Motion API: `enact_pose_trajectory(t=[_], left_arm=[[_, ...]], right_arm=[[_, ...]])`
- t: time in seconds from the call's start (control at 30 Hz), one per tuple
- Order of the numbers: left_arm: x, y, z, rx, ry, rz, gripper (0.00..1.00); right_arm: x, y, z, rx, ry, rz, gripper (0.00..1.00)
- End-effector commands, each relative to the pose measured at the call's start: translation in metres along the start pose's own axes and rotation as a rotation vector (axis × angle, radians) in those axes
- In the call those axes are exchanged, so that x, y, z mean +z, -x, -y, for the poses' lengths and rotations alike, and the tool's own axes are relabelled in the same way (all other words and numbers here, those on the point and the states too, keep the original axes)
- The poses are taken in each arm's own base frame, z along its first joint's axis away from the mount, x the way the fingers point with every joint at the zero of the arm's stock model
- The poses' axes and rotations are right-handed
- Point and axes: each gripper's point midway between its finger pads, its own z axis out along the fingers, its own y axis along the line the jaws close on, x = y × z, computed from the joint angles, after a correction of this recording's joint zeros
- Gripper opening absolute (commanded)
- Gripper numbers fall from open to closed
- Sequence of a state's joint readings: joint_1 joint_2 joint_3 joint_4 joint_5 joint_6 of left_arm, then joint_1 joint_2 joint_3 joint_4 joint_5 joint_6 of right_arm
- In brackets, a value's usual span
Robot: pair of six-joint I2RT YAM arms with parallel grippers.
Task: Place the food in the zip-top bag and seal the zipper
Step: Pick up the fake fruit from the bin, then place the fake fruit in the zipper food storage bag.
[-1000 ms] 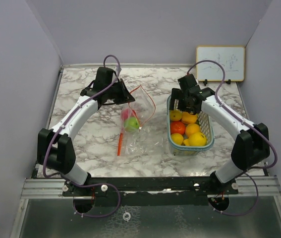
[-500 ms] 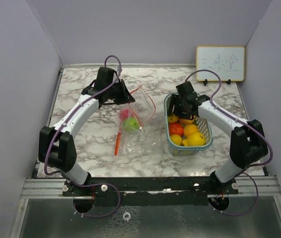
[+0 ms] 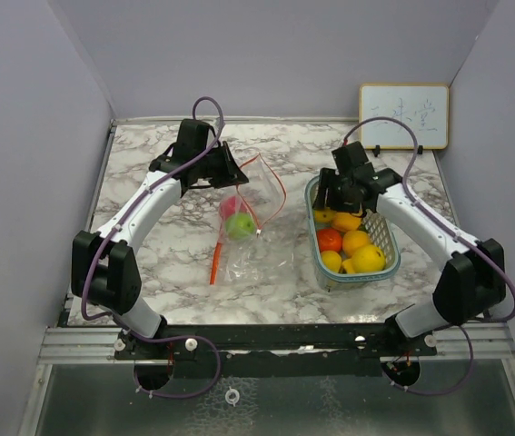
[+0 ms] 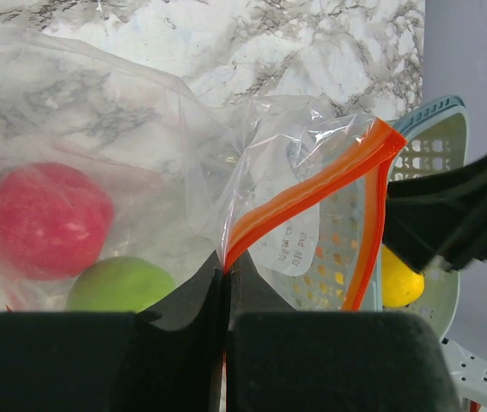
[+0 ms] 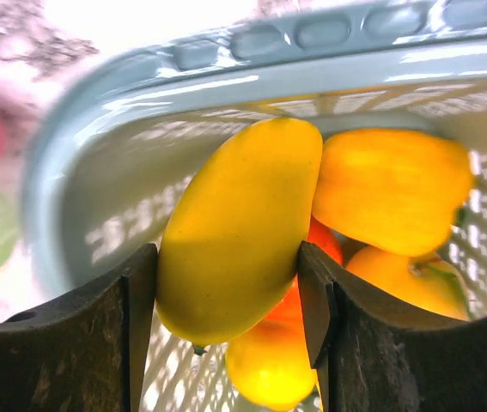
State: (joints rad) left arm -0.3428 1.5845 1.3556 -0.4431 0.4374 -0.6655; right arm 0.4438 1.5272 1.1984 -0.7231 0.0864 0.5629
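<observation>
The clear zip-top bag with an orange zipper lies mid-table. It holds a red-pink fruit and a green fruit. My left gripper is shut on the bag's zipper edge and holds the mouth up toward the basket. My right gripper is down in the pale green basket, its jaws pressed on both sides of a long yellow fruit. More yellow and orange food lies under and beside it.
A small whiteboard leans on the back wall at the right. The basket's rim curves close in front of my right fingers. Grey walls enclose the marble table on three sides.
My right gripper has stayed down in the basket and its jaws have come in onto the yellow fruit. The basket has shifted slightly. The left gripper and the bag have stayed put.
</observation>
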Motion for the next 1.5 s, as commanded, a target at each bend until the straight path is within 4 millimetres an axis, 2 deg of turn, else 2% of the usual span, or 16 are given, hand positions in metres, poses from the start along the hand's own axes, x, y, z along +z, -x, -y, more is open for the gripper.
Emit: enact_pose_trajectory(t=[0.0,0.07,0.13,0.2,0.33,0.5,0.63,0.77,0.87,0.93,1.0,1.07,1.17,1.27,1.33,1.47], left_arm=[[-0.008,0.003,0.013,0.034,-0.046,0.012,0.00],[-0.008,0.003,0.015,0.038,-0.051,0.014,0.00],[-0.009,0.004,0.016,0.037,-0.056,0.017,0.00],[-0.009,0.004,0.017,0.034,-0.061,0.018,0.00],[-0.009,0.004,0.017,0.031,-0.060,0.017,0.00],[-0.009,0.000,0.016,0.020,-0.061,0.012,0.00],[-0.012,-0.003,0.015,0.014,-0.062,0.015,0.00],[-0.017,-0.003,0.018,0.010,-0.070,0.027,0.00],[-0.020,-0.003,0.020,0.011,-0.075,0.033,0.00],[-0.021,-0.002,0.021,0.012,-0.077,0.035,0.00],[-0.021,-0.003,0.021,0.012,-0.078,0.035,0.00],[-0.021,-0.004,0.021,0.008,-0.082,0.033,0.00],[-0.021,-0.005,0.020,0.007,-0.082,0.030,0.00],[-0.021,-0.005,0.020,0.009,-0.079,0.033,0.00],[-0.022,-0.006,0.020,0.012,-0.080,0.031,0.00],[-0.023,-0.008,0.019,0.017,-0.081,0.027,0.00]], right_arm=[[-0.076,0.051,-0.009,-0.098,0.048,0.192,0.30],[-0.091,0.057,-0.007,-0.107,0.035,0.207,0.30],[-0.106,0.062,-0.018,-0.147,0.102,0.223,0.30],[-0.123,0.070,-0.046,-0.185,0.260,0.273,0.29],[-0.152,0.067,-0.111,-0.248,0.621,0.268,0.29],[-0.165,0.047,-0.172,-0.338,0.833,0.245,0.29],[-0.158,0.041,-0.191,-0.321,0.876,0.228,0.30],[-0.123,0.048,-0.176,-0.257,0.717,0.224,0.49],[-0.112,0.053,-0.171,-0.252,0.657,0.229,0.63],[-0.107,0.055,-0.170,-0.257,0.629,0.222,0.80],[-0.109,0.057,-0.170,-0.268,0.628,0.223,0.85],[-0.113,0.059,-0.170,-0.268,0.628,0.234,1.00],[-0.126,0.070,-0.159,-0.253,0.572,0.281,1.00],[-0.134,0.081,-0.118,-0.182,0.363,0.338,1.00],[-0.131,0.076,-0.081,-0.136,0.190,0.329,1.00],[-0.119,0.036,-0.008,-0.038,-0.122,0.193,1.00]])
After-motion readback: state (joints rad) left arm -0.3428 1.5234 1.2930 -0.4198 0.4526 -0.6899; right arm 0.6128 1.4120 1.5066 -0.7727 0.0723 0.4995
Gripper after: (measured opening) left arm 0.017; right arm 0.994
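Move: The open mouth of the zip-top bag is about 14 cm to the left of the right hand, roughly level with it in reach and some 5 cm higher; the hand already grips the yellow fruit. In the bag the red fruit lies about 20 cm left and the green fruit 19 cm left, 3 cm nearer, both some 8 cm down. In the bin the pepper is 5 cm right, 1 cm back, and 6 cm below. From the left hand the mouth is 5 cm right, 3 cm back and 5 cm below. The yellow fruit, already pinched, goes up about 16 cm out of the bin, then some 15 cm left to the bag's mouth, the right wrist rolling its left side up and turning counter-clockwise some 30 degrees. There the right hand sinks a little, opens wide to let go, and heads back right about half the way. The left hand keeps pinching the bag's rim, easing slightly back. ##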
